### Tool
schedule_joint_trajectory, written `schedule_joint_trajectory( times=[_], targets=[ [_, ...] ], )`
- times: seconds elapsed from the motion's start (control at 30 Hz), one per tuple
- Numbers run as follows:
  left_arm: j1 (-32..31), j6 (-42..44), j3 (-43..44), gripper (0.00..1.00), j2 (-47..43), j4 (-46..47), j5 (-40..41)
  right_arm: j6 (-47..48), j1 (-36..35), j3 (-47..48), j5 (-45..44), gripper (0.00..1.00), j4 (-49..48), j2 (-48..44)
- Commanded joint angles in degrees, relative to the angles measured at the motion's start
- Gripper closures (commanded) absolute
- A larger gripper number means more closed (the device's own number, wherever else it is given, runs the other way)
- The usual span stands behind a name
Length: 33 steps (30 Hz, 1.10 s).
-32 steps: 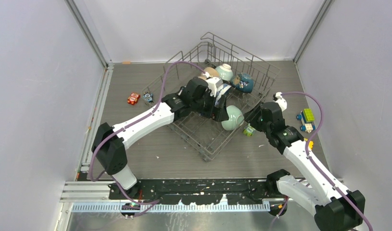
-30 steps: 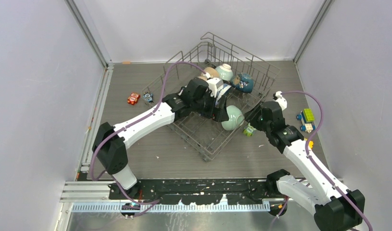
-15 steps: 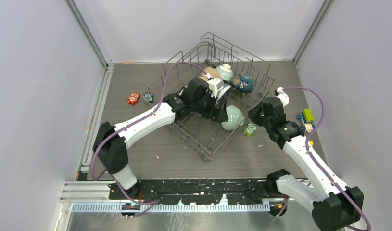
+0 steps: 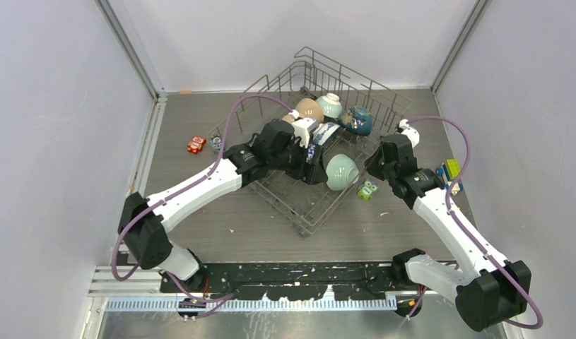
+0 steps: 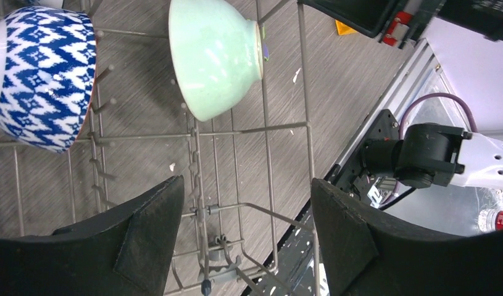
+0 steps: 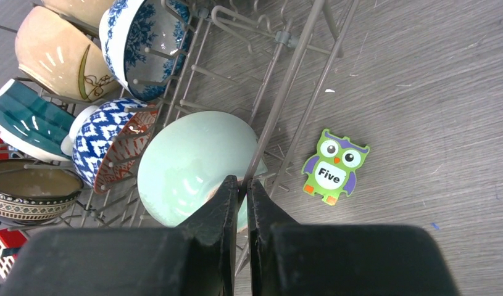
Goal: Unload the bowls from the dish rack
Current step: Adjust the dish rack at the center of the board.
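The grey wire dish rack (image 4: 299,205) sits diagonally at the table's middle. It holds several bowls. A mint green bowl (image 4: 341,171) lies on its side near the rack's right wall. A blue-white patterned bowl (image 6: 107,139), a tan bowl (image 6: 51,55), a blue floral bowl (image 6: 141,43) and a dark ribbed bowl (image 6: 26,188) stand among the tines. My left gripper (image 5: 245,228) hangs open inside the rack, nothing between its fingers, the mint bowl (image 5: 215,55) ahead of it. My right gripper (image 6: 244,185) is pinched on the rack's side wire (image 6: 292,80), right beside the mint bowl (image 6: 187,166).
A green owl card (image 4: 368,189) lies on the table just outside the rack's right wall. A red block (image 4: 196,145) sits left of the rack. Small toys (image 4: 451,169) lie at the right wall. The enclosure's walls stand close on three sides.
My right gripper has closed and moved only slightly. My left arm has shifted slightly left and stayed open.
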<state>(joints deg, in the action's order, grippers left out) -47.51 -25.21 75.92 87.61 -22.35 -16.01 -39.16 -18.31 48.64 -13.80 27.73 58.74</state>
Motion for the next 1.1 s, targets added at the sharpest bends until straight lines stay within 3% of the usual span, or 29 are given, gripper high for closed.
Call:
schedule_joint_trajectory(
  times=[0.0,0.1,0.43,0.87,1.07],
  targets=[
    [0.22,-0.42,-1.55,0.24,-5.77,3.03,1.17,5.36,0.97,0.45,-5.84,0.93,-0.49,3.46],
    [0.22,-0.60,-3.03,0.24,-8.07,3.00,1.85,7.03,0.82,1.42,-5.60,0.99,-0.90,4.93],
    [0.22,-0.96,-7.75,0.24,-13.77,3.00,4.42,10.71,-3.23,5.10,-5.72,0.99,-3.22,9.41],
    [0.22,-0.95,-8.84,0.24,-14.91,2.47,5.99,13.10,-5.88,10.08,-3.92,0.98,-3.06,14.63],
    [0.22,-0.54,-8.50,0.24,-15.61,1.06,6.86,9.71,-5.90,11.12,-8.16,0.39,4.20,7.58]
  ],
)
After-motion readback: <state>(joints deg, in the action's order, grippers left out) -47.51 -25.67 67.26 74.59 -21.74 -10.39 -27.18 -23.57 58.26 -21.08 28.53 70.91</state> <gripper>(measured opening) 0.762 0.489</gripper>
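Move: The right hand is already shut on the rack's right rim; from it, the dish rack's middle lies about 9 cm ahead and 15 cm left, some 7 cm lower. The green bowl is about 7 cm left and 1 cm ahead, the dark blue bowl 14 cm ahead and 2 cm left, both some 5 cm lower. The open left hand has the rack's middle about 14 cm ahead and 1 cm left, 12 cm below. Forward by about 3.5 cm, the right hand takes the pinched rim along, rolling its left side down some 15 degrees and swinging a little counter-clockwise, then opens its fingers around the rail at the end. Meanwhile the left hand, fingers staying open, rises some 3 cm while going about 4 cm left and slightly back, away from the green bowl, then sinks a little. ##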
